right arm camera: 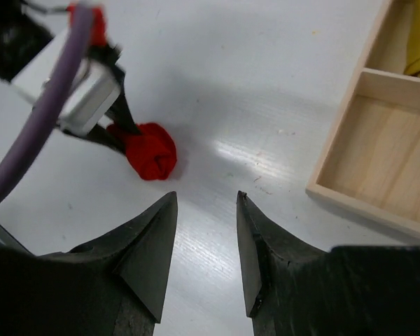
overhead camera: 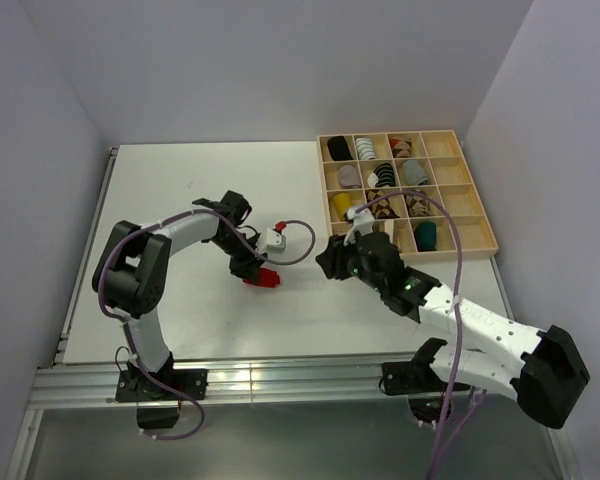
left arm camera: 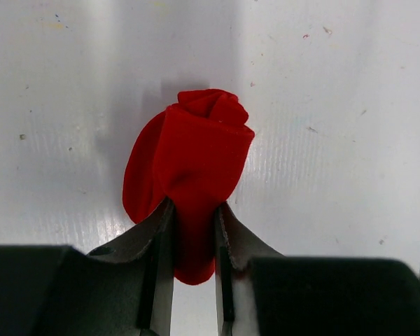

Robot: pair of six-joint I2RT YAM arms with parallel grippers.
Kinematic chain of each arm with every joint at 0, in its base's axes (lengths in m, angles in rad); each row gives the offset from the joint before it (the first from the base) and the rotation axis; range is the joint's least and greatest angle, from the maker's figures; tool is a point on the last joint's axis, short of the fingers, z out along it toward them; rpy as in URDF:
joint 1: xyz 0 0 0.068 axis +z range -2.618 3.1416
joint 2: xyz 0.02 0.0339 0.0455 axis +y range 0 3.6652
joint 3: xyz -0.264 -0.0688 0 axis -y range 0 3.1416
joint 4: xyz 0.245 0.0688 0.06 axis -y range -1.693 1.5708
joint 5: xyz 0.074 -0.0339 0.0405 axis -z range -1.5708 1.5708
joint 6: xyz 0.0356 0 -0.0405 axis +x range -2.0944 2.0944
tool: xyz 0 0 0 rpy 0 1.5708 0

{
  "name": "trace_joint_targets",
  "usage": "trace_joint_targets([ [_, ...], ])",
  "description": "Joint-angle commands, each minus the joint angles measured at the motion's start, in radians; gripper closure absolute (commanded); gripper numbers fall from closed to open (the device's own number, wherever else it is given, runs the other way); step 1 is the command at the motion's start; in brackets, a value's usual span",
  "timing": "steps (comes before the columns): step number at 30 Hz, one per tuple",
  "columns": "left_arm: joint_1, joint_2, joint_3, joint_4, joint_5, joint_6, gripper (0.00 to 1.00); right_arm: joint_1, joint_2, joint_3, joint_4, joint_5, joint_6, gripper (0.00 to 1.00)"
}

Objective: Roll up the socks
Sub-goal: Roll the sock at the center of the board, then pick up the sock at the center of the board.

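Observation:
The plain red sock (overhead camera: 265, 279) is rolled into a tight bundle and rests on the white table near the middle. My left gripper (left arm camera: 194, 207) is shut on the near end of this red sock (left arm camera: 196, 150), and the rolled end points away from it. The right wrist view has the red sock (right arm camera: 151, 150) ahead and to the left, with the left gripper's fingers (right arm camera: 117, 120) on it. My right gripper (right arm camera: 206, 197) stands open and empty a short way from the roll, hovering over bare table. A dark teal roll (overhead camera: 426, 236) lies in a tray compartment.
A wooden compartment tray (overhead camera: 483, 216) stands at the back right, holding several sock bundles in black, yellow (overhead camera: 342, 207), grey and patterned fabric. Its near corner (right arm camera: 336, 171) lies just right of my right gripper (overhead camera: 331, 262). A purple cable loops beside the left wrist (overhead camera: 302, 240).

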State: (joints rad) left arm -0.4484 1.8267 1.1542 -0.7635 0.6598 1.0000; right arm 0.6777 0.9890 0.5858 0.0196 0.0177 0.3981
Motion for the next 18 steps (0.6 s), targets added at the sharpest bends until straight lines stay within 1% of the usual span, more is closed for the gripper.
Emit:
trace_joint_targets([
  [1,-0.004,0.121,0.007,-0.207,-0.048,-0.001,1.00,0.147,0.029,-0.001,0.056,0.206,-0.114,0.53],
  [2,-0.003,0.144,0.028,-0.236,-0.043,0.002,1.00,0.230,0.065,0.002,0.065,0.224,-0.131,0.54],
  [4,-0.003,0.166,0.047,-0.258,-0.040,-0.001,1.00,0.307,0.101,0.008,0.106,0.249,-0.186,0.54],
  [5,-0.001,0.186,0.064,-0.273,-0.040,-0.007,1.00,0.368,0.121,0.017,0.115,0.272,-0.200,0.54],
  [6,-0.003,0.197,0.070,-0.284,-0.043,-0.008,1.00,0.390,0.176,0.028,0.123,0.277,-0.218,0.54],
  [8,-0.003,0.230,0.088,-0.299,-0.051,-0.009,1.00,0.414,0.236,0.084,0.115,0.292,-0.245,0.53],
  [12,-0.003,0.301,0.130,-0.365,-0.075,-0.023,0.99,0.482,0.423,0.195,0.094,0.323,-0.343,0.51],
  [13,-0.003,0.312,0.136,-0.378,-0.078,-0.021,0.99,0.487,0.457,0.242,0.082,0.318,-0.360,0.51],
  [16,-0.003,0.338,0.147,-0.399,-0.080,-0.018,1.00,0.491,0.552,0.320,0.046,0.301,-0.425,0.50],
  [18,-0.003,0.350,0.150,-0.399,-0.086,-0.023,1.00,0.490,0.586,0.353,0.022,0.282,-0.459,0.49],
])
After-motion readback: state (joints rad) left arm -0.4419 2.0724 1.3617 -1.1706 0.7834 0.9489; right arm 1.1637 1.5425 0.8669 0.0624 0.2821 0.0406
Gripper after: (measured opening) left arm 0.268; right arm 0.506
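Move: The red sock is already pinched in the left fingers, its middle about 3 cm right of that hand, 1 cm back and 1 cm below. From the open right hand it lies some 15 cm to the left, 1 cm back and 14 cm down. The tray's empty near-left compartment is about 7 cm ahead and 5 cm right of the right hand, the yellow rolled sock 15 cm ahead and 3 cm right, both about 15 cm below. Still pinching the red sock, the left hand draws it back about 5 cm nearly level, gathering speed, its fingertips tilting back towards the base by some 30 degrees. The right hand sweeps 14 cm left towards the sock, sinking 6 to 7 cm and dropping back at first, its fingers staying open and turning counter-clockwise and further down. ##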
